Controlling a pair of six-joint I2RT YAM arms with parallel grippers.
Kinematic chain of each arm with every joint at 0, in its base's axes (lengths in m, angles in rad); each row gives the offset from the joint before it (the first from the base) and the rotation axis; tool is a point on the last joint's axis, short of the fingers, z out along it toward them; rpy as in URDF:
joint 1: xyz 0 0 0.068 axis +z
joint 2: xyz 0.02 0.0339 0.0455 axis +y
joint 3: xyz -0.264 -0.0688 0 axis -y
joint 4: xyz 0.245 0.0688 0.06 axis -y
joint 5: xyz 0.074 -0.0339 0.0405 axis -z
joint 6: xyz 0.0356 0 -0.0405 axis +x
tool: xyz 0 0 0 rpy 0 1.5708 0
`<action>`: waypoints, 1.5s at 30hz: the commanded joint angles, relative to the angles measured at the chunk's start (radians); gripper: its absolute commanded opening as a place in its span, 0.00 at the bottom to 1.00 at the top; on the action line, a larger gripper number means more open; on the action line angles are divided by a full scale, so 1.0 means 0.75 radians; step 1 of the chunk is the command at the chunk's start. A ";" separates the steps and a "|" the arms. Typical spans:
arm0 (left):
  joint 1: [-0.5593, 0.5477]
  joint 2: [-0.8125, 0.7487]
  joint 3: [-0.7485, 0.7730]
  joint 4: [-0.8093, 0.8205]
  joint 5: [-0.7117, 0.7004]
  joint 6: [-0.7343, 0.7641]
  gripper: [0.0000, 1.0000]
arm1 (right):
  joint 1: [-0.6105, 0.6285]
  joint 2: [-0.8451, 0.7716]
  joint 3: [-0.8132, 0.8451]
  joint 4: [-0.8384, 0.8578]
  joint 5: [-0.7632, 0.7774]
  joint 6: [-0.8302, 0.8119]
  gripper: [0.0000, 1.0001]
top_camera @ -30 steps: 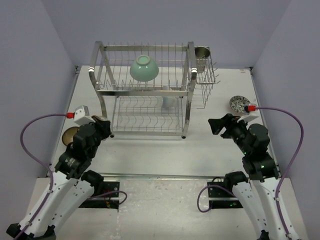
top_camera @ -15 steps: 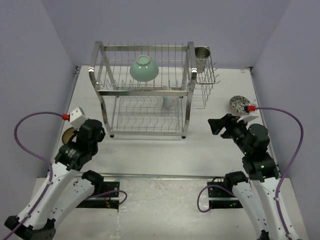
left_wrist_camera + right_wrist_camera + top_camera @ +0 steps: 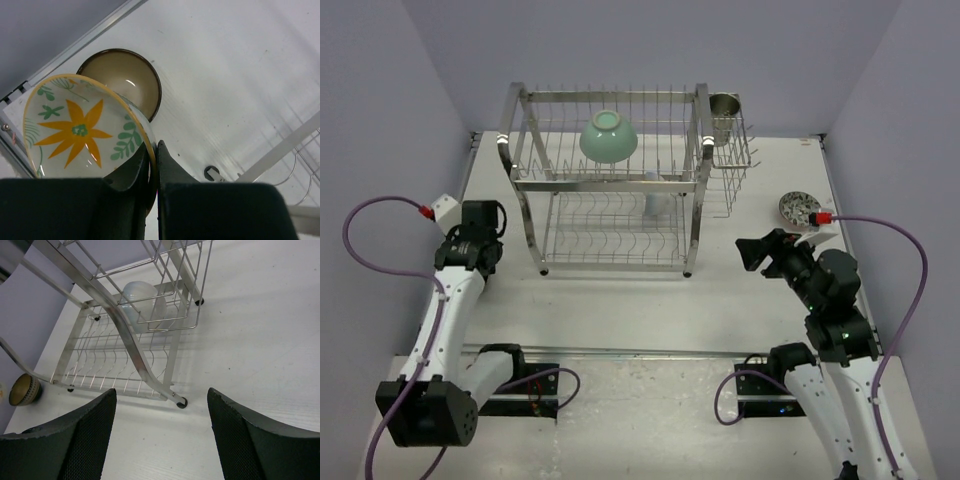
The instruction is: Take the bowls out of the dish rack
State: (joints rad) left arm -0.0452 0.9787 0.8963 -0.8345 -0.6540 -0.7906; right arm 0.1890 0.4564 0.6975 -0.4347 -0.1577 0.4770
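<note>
My left gripper (image 3: 154, 150) is shut on the rim of a white bowl with a yellow flower (image 3: 80, 127), held tilted just above a dark brown bowl (image 3: 122, 82) on the table. In the top view the left arm (image 3: 470, 245) is left of the dish rack (image 3: 610, 185) and hides both bowls. A mint-green bowl (image 3: 608, 136) sits upside down on the rack's upper tier. A pale bowl (image 3: 142, 295) rests on the lower tier. A patterned bowl (image 3: 799, 208) sits on the table at the right. My right gripper (image 3: 758, 252) is open and empty, right of the rack.
A steel cup (image 3: 725, 105) stands in the wire side basket (image 3: 732, 150) on the rack's right. The table's left edge rail (image 3: 75, 47) runs close behind the brown bowl. A rack foot (image 3: 181, 402) is just ahead of my right fingers.
The left arm has swung left and back toward the table's left edge, now covering the brown bowl in the top view. The right arm has not moved.
</note>
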 commanded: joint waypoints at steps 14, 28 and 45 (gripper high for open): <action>0.271 0.395 -0.007 0.362 0.248 0.283 0.00 | 0.004 -0.024 0.021 0.021 -0.023 -0.014 0.74; 0.326 0.479 0.008 0.307 0.211 0.256 0.06 | 0.006 -0.030 0.019 0.027 -0.021 -0.014 0.74; 0.359 0.285 0.061 0.309 0.258 0.222 0.46 | 0.004 -0.032 0.015 0.038 -0.031 -0.016 0.74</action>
State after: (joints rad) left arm 0.2150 1.3071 0.8825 -0.6106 -0.4629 -0.6098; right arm 0.1894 0.4362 0.6975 -0.4335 -0.1608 0.4770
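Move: The left hand holds the flower-patterned bowl by its rim. The brown bowl it is bound for sits on the table about 10 cm to this hand's left, roughly level fore-and-aft, its middle some 13 cm below. The rack's near left foot stands about 20 cm to the right of the brown bowl, level with it; the table's left side rail runs some 8 cm to the bowl's left. From the right hand the brown bowl lies roughly 75 cm left, about level, 22 cm lower. The left hand lays the flower-patterned bowl into the brown one and lets go of its rim. It gets there by sinking some 9 cm while going about 5 cm left and 4 cm forward, easing back slightly late on, with the fingers tipping about 15 degrees further downward. The fingers open to nearly half only once it is low, and the hand then starts to rise, about 1 cm. ##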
